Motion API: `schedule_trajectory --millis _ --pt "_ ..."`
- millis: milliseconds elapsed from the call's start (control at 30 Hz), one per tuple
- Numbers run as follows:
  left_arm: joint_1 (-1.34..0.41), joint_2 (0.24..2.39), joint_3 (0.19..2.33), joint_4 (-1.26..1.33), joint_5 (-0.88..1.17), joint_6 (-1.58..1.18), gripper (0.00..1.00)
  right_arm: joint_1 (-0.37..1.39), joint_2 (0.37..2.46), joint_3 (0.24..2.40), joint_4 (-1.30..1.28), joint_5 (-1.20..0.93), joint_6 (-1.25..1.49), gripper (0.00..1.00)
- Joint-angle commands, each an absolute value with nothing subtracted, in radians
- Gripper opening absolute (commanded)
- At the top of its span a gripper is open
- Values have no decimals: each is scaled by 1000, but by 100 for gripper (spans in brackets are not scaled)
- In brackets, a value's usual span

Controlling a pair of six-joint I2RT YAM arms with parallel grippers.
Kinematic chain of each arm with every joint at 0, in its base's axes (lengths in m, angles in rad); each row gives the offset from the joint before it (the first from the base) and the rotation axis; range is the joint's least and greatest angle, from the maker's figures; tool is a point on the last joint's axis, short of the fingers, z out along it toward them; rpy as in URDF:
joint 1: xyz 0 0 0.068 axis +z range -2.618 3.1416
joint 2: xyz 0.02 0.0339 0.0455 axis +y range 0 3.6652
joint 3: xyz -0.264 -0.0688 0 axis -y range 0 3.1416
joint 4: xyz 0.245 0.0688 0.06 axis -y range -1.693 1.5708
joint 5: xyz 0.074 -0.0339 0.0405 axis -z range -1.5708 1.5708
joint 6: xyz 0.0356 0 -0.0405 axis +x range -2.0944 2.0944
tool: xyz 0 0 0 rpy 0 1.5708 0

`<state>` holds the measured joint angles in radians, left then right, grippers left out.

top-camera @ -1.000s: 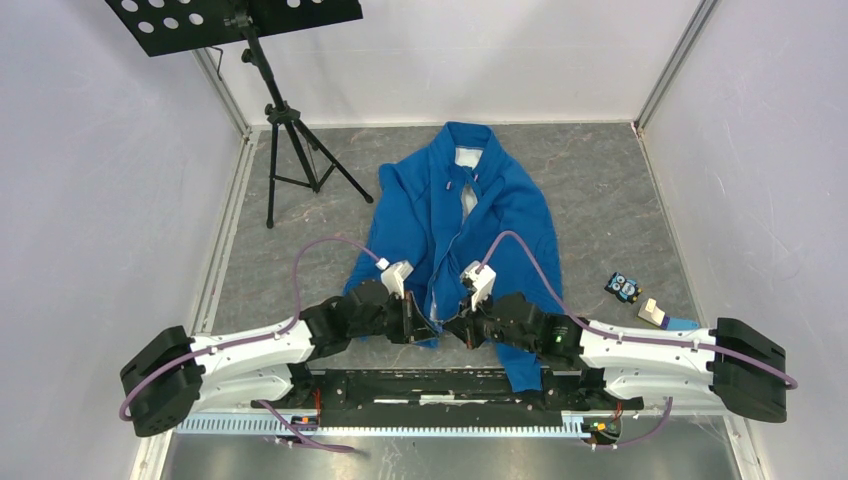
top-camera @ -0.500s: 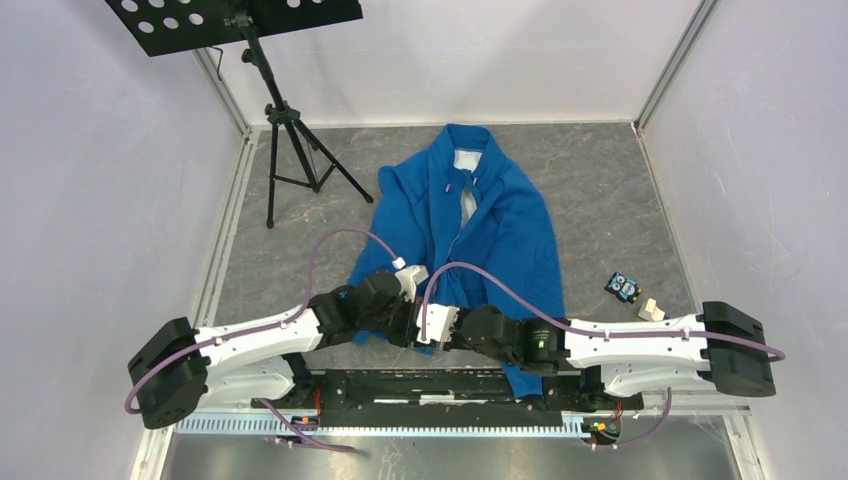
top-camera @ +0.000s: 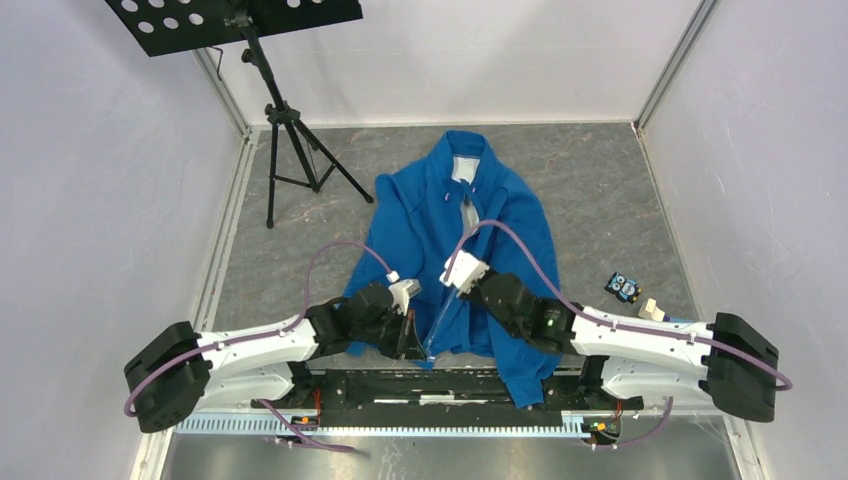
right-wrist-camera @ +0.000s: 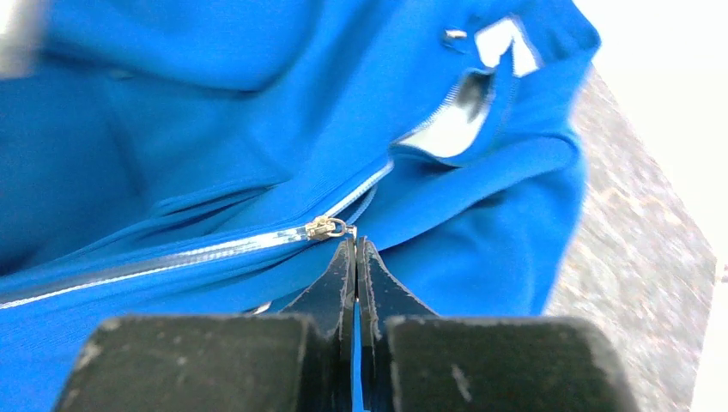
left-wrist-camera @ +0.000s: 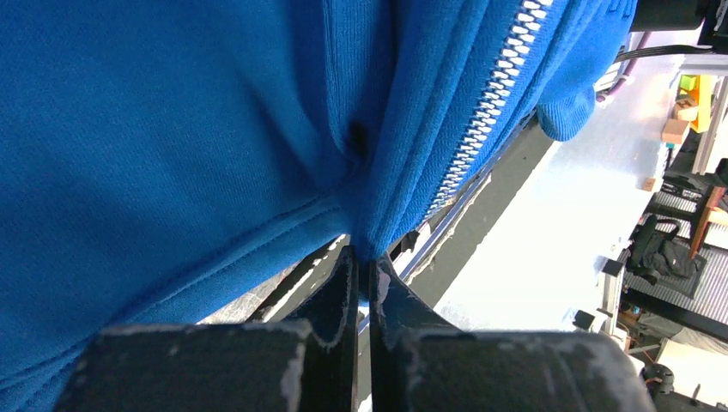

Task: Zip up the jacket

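The blue jacket [top-camera: 510,220] lies flat on the grey floor, collar at the far end. My left gripper [top-camera: 418,343] is shut on the jacket's bottom hem beside the zipper; in the left wrist view its jaws [left-wrist-camera: 365,255] pinch a fold of blue fabric, with the zipper teeth [left-wrist-camera: 489,112] running up to the right. My right gripper [top-camera: 455,282] is at mid-jacket, shut at the zipper slider [right-wrist-camera: 326,227]; its jaws [right-wrist-camera: 355,242] close on the pull. The zipper is closed below the slider and open above it, showing white lining [right-wrist-camera: 459,103].
A black music stand on a tripod [top-camera: 290,130] stands at the back left. Small objects [top-camera: 625,288] lie on the floor at the right, near the right arm. A black rail [top-camera: 420,385] runs along the near edge. White walls enclose the floor.
My right gripper has moved from the bottom hem up the jacket towards the collar, with the slider. The zipper is closed over a longer stretch. My left gripper stays on the hem.
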<state>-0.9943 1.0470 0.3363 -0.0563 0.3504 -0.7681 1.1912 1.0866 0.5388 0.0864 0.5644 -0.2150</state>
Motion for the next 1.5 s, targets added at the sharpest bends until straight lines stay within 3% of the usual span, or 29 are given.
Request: schedule_trajectory --millis 0,267,433,767,1100,1233,1267,1300,1333,1367,1433,1467 --pt "-1005 1074 324 -128 415 -777 2 1010 1115 647 186 613 -299 0" --pt "-1005 1102 318 -115 445 -753 2 728 1459 880 342 504 -529 0" --pt "-1008 1102 311 -93 470 -767 2 594 1733 1192 353 451 -588 0" --pt "-1017 1098 270 -13 442 -853 2 501 2142 1691 337 430 -677 0" --pt "-1016 1175 309 54 373 -873 2 467 2380 2098 283 362 -673 0" --pt "-1015 1231 367 14 278 -857 2 469 2383 2138 268 306 -650 0" --pt "-1014 1245 396 -46 219 -841 2 474 2375 2161 228 312 -624 5" --pt "-1015 1256 424 -80 172 -823 3 482 2353 2170 180 323 -596 24" --pt "-1014 1269 443 -112 119 -813 10 488 2312 2151 140 322 -560 55" --pt "-1012 1276 460 -123 88 -806 18 493 2261 2113 116 320 -524 79" --pt "-1009 1283 481 -121 66 -804 35 497 2131 1976 49 263 -410 98" --pt "-1009 1281 488 -113 72 -806 46 498 2048 1900 27 235 -352 98"
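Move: The right hand already holds the zipper pull, with the jacket's collar roughly 37 cm straight ahead and about 11 cm lower. Between them, some 20 cm ahead and 12 cm below, the front still gapes. The zipper's bottom corner, pinched by the left hand, is about 16 cm back from the right hand, 9 cm to its left and 9 cm lower. From the left hand the collar lies about 51 cm ahead, 9 cm right and 2 cm lower. Forward in one fast sweep of some 42 cm, the right hand draws the zipper pull along the front to the collar, turning about 20 degrees clockwise and tipping slightly up, then opens wide and rises off it. The left hand keeps the bottom corner pinched, late on eases forward about 4 cm and sinks a little, and starts to open. ##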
